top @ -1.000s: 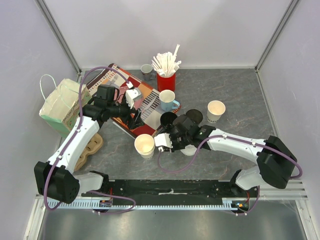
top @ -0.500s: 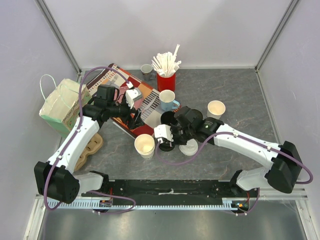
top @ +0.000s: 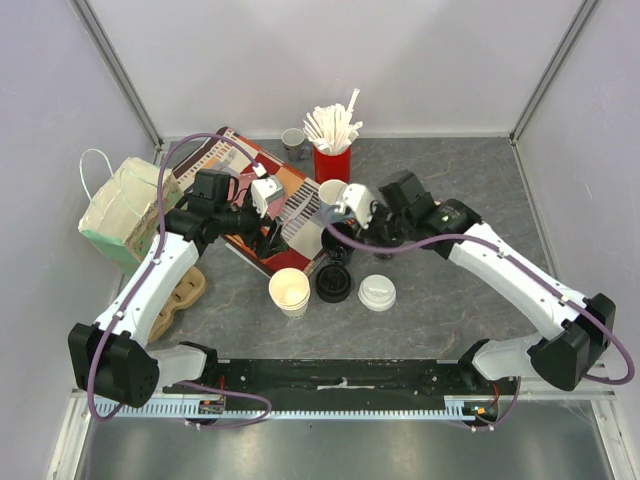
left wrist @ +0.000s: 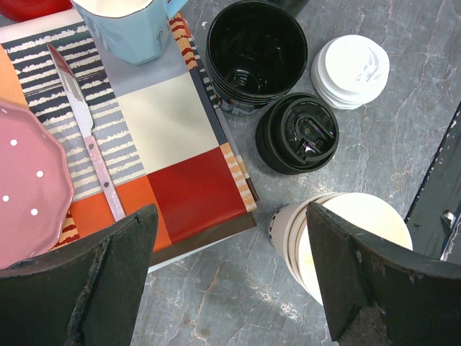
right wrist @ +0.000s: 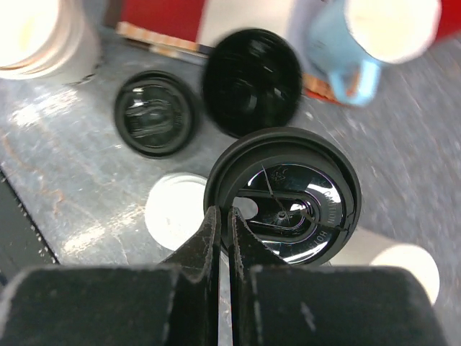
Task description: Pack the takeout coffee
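Note:
My right gripper (right wrist: 223,213) is shut on the rim of a black plastic lid (right wrist: 288,194) and holds it in the air above the table. Below it lie a second black lid (top: 333,283) and a white lid (top: 377,292), side by side. A white paper takeout cup (top: 290,290), pale inside, stands just left of them. Another paper cup (right wrist: 403,263) shows under the held lid. My left gripper (left wrist: 230,267) hangs open over the placemat's corner, with the paper cup (left wrist: 346,238) beside its right finger and nothing between its fingers.
A stack of glossy black cups (left wrist: 256,54) and a light-blue mug (left wrist: 133,29) stand by the striped placemat (left wrist: 166,122), which carries a knife (left wrist: 83,122) and a pink plate (left wrist: 29,180). A red holder of white sticks (top: 333,160) stands behind. A bag (top: 120,210) and a cardboard carrier (top: 180,295) sit left.
My right arm has risen from the lids near the front and swung back and right with a black lid in its grip. The left arm has not moved.

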### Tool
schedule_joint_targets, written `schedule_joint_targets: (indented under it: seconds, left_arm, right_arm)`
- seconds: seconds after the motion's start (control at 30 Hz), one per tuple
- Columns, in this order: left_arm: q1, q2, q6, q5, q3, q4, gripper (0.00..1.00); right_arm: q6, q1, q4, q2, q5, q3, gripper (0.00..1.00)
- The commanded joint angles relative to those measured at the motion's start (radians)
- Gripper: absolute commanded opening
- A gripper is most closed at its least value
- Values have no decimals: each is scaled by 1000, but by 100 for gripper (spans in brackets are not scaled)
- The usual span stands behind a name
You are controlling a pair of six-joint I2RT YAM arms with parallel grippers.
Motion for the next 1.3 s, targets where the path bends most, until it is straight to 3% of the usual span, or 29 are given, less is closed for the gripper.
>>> schedule_joint_targets:
  seconds: [0.0, 0.2, 0.47, 0.67, 1.27]
  left_arm:
    - [1, -17, 26, 9, 12, 7, 91]
    - [1, -11, 14, 21, 21, 10, 91]
    - [1, -17, 5, 38, 22, 10, 91]
    - [1, -9, 6, 49, 24, 10, 91]
    - [1, -8, 14, 46, 21, 10, 91]
  right_arm:
    - [156, -144, -31, -38, 114, 82, 0]
    - [233, -322, -32, 49, 180, 137, 0]
    - [282, -517, 15, 149, 57, 144, 0]
    - [281, -557, 23, 172, -19, 118, 0]
    - [273, -568, 3, 264, 26, 98, 0]
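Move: The right hand already grips the rim of a black lid and is taking it to the white paper cup, roughly 13 cm ahead, 19 cm to its right and 12 cm lower. The smoky tumbler stands about 10 cm to the left of that cup and 3 cm nearer the base; the white lids lie some 3 cm behind the hand and 7 cm to its right. For the idle left hand, the cup is about 36 cm right and 9 cm ahead. With the black lid still pinched at its edge, the right hand sweeps quickly right and forward to the white paper cup, about 15 cm across and 12 cm out, turning some 45 degrees clockwise and rising slightly before it starts down. It pauses beside and above the cup, then sinks slowly another 4 cm or so, tipping the fingers more steeply down and keeping them shut, to bring the lid down flat onto the rim. ##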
